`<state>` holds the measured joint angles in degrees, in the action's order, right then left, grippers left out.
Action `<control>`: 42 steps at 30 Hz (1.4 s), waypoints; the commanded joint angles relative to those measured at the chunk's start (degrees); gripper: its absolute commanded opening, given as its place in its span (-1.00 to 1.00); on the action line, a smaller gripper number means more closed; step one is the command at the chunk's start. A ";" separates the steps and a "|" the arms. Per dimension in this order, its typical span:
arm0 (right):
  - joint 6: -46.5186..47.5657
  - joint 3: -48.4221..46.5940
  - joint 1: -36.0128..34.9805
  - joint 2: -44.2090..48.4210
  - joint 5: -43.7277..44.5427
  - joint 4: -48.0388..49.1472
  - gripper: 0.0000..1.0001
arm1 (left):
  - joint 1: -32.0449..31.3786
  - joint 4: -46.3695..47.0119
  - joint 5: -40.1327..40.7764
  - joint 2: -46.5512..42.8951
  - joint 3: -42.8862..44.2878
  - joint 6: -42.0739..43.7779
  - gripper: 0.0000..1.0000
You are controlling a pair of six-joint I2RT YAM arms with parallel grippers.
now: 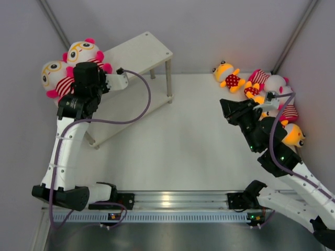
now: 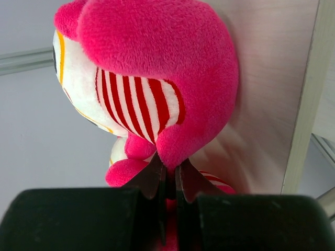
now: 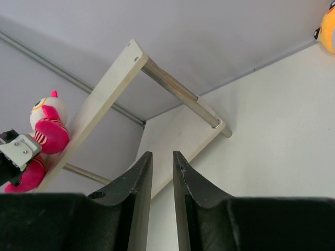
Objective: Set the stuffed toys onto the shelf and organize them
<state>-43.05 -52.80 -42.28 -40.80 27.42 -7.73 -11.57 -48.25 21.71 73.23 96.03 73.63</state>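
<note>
The shelf (image 1: 140, 49) stands at the back left. Two large stuffed toys lie on the left end of its top board, one (image 1: 52, 76) further left and one (image 1: 82, 51) beside it. My left gripper (image 1: 82, 67) is over them. In the left wrist view it (image 2: 170, 164) is shut on a pink limb of a striped toy (image 2: 157, 68) resting against the board. My right gripper (image 1: 226, 109) hovers mid-right, slightly open and empty (image 3: 162, 154). The other toys lie in the back right corner: a small yellow one (image 1: 229, 75), a large one (image 1: 268, 81), and more behind my right arm.
The right wrist view shows the shelf's top board (image 3: 107, 91), its lower board (image 3: 180, 130), a placed toy (image 3: 48, 128) and a yellow toy's edge (image 3: 328, 26). Walls close in at left, back and right. A small yellow toy (image 1: 293, 135) lies below my right arm.
</note>
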 commanded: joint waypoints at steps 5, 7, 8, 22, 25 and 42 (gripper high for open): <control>0.86 0.06 -1.14 0.89 1.23 0.70 -0.54 | 1.47 -0.09 -1.94 -2.30 1.88 -0.15 -1.00; 0.60 0.06 -1.14 0.81 1.23 0.87 -0.53 | 1.47 -0.09 -2.03 -2.39 1.44 -0.15 -1.00; 0.60 0.06 -1.14 0.81 1.15 0.70 -0.52 | 1.47 -0.18 -2.20 -2.39 0.92 -0.24 -1.00; 0.07 0.06 -1.14 -0.25 1.50 0.78 -0.43 | 1.47 0.00 -4.49 -2.39 2.75 -1.37 -0.45; 0.16 -0.11 -1.22 -0.60 1.15 0.70 -0.39 | 1.47 0.00 -5.45 -2.13 4.07 -1.99 -0.07; 10.08 -12.66 12.80 -9.64 -7.88 -13.36 0.89 | 1.47 0.17 -28.03 -6.09 9.34 -14.95 0.61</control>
<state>-37.91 -59.22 -37.28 -48.31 25.36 -16.14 -10.39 -49.91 1.63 68.14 101.08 67.22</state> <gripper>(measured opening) 0.936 0.799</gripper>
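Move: The left fingers are shut on a pink limb of the second striped panda, whose middle is about 6 cm ahead and 2 cm to the right, almost level. The first panda sits some 10 cm to the left, neither ahead nor back. For the near-empty right hand, the far yellow toy lies roughly 35 cm ahead, 13 cm right and 33 cm below; the toy heap is about 20 cm ahead, 35 cm right and equally low. Staying almost in place at first, the left fingers open wide and release the panda's limb; the hand then draws right and up off the toys, about 5 cm each way, easing back and swinging clockwise some 15 degrees as it rolls. Meanwhile the right fingers spread from a narrow gap to nearly full, and that hand starts forward and down, about 3 cm, towards the far yellow toy. ##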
